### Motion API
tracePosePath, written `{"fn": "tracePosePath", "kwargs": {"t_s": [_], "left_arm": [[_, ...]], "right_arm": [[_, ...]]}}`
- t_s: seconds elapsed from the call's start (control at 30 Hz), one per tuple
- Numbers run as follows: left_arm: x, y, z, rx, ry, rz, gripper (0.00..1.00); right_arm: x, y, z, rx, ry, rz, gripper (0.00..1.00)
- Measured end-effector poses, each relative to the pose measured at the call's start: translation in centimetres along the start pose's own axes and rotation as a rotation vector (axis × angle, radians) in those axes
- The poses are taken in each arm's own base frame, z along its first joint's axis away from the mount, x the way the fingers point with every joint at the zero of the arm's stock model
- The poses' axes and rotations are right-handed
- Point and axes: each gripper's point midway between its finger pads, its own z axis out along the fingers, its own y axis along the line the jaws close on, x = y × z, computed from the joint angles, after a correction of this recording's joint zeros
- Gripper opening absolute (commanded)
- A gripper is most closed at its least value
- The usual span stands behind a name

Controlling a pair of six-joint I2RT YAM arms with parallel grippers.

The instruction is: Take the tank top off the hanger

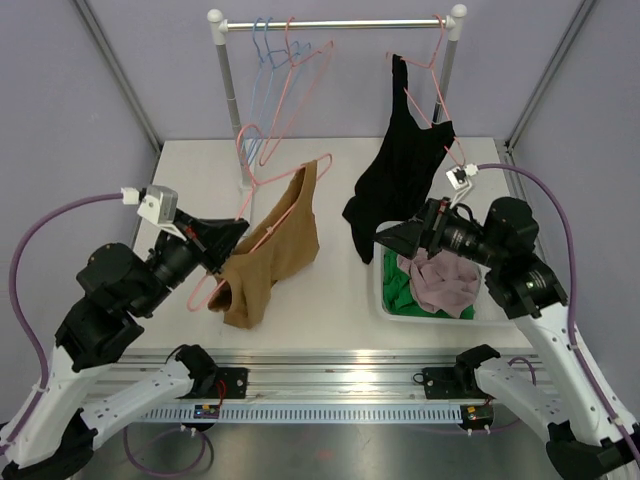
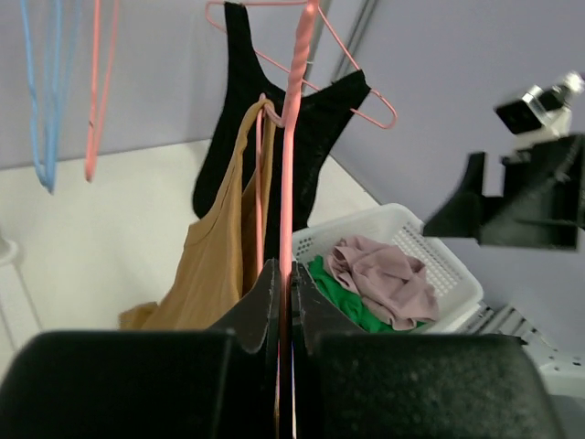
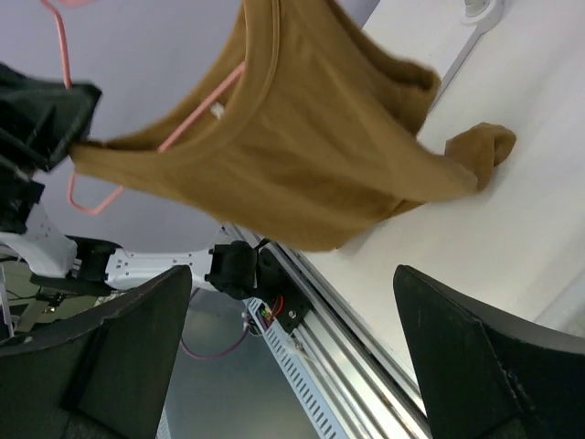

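A tan tank top (image 1: 275,255) hangs from a pink wire hanger (image 1: 262,182), tilted high over the table with its lower end hanging free. My left gripper (image 1: 228,238) is shut on the hanger's wire (image 2: 291,137), and the tank top (image 2: 215,256) drapes just beyond the jaws. My right gripper (image 1: 398,243) stands open to the right of the garment, apart from it. In the right wrist view the tank top (image 3: 302,155) and the hanger (image 3: 192,123) fill the upper frame, and nothing lies in the right gripper (image 3: 292,274).
A white clothes rack (image 1: 335,22) at the back carries blue and pink empty hangers (image 1: 275,60) and a black top (image 1: 400,170) on its own hanger. A white basket (image 1: 385,300) holding green and mauve clothes sits under my right arm.
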Motion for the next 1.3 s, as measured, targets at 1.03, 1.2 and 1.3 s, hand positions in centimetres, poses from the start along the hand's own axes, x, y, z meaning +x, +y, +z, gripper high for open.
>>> {"fn": "tracePosePath", "kwargs": {"t_s": [1.03,1.2,1.3], "left_arm": [[11.4,0.8,-3.5,0.062,0.107,-0.373,0.00],[11.5,1.0,-4.0,0.052,0.109,-0.371,0.00],[12.0,1.4,-4.2,0.035,0.128,-0.358,0.00]], "right_arm": [[4.5,-6.6,15.6,0.328,0.125,-0.273,0.16],[4.0,-8.2,15.5,0.412,0.098,-0.298,0.00],[3.6,-9.6,15.1,0.486,0.080,-0.324,0.00]]}}
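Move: The right hand, open and empty, has the far shoulder strap of the brown tank top about 15 cm ahead, 13 cm to its left and some 4 cm higher. The black tank top hangs about 17 cm ahead of this hand, 3 cm to the right and 12 cm lower; the basket is about 4 cm ahead, 13 cm to the right and 30 cm below. From the left hand, which holds the hanger, that strap is about 13 cm ahead, 11 cm to the right and roughly level. Forward, down and left, some 11 cm forward and as much down, the right hand reaches to the far strap, tipping its fingers downward about 30 degrees; they close from wide open and pinch the cloth, then draw back right 2 to 3 cm. The left hand, keeping its grip on the hanger, sinks about 12 cm, mostly early, drawing slightly back and tipping down. ##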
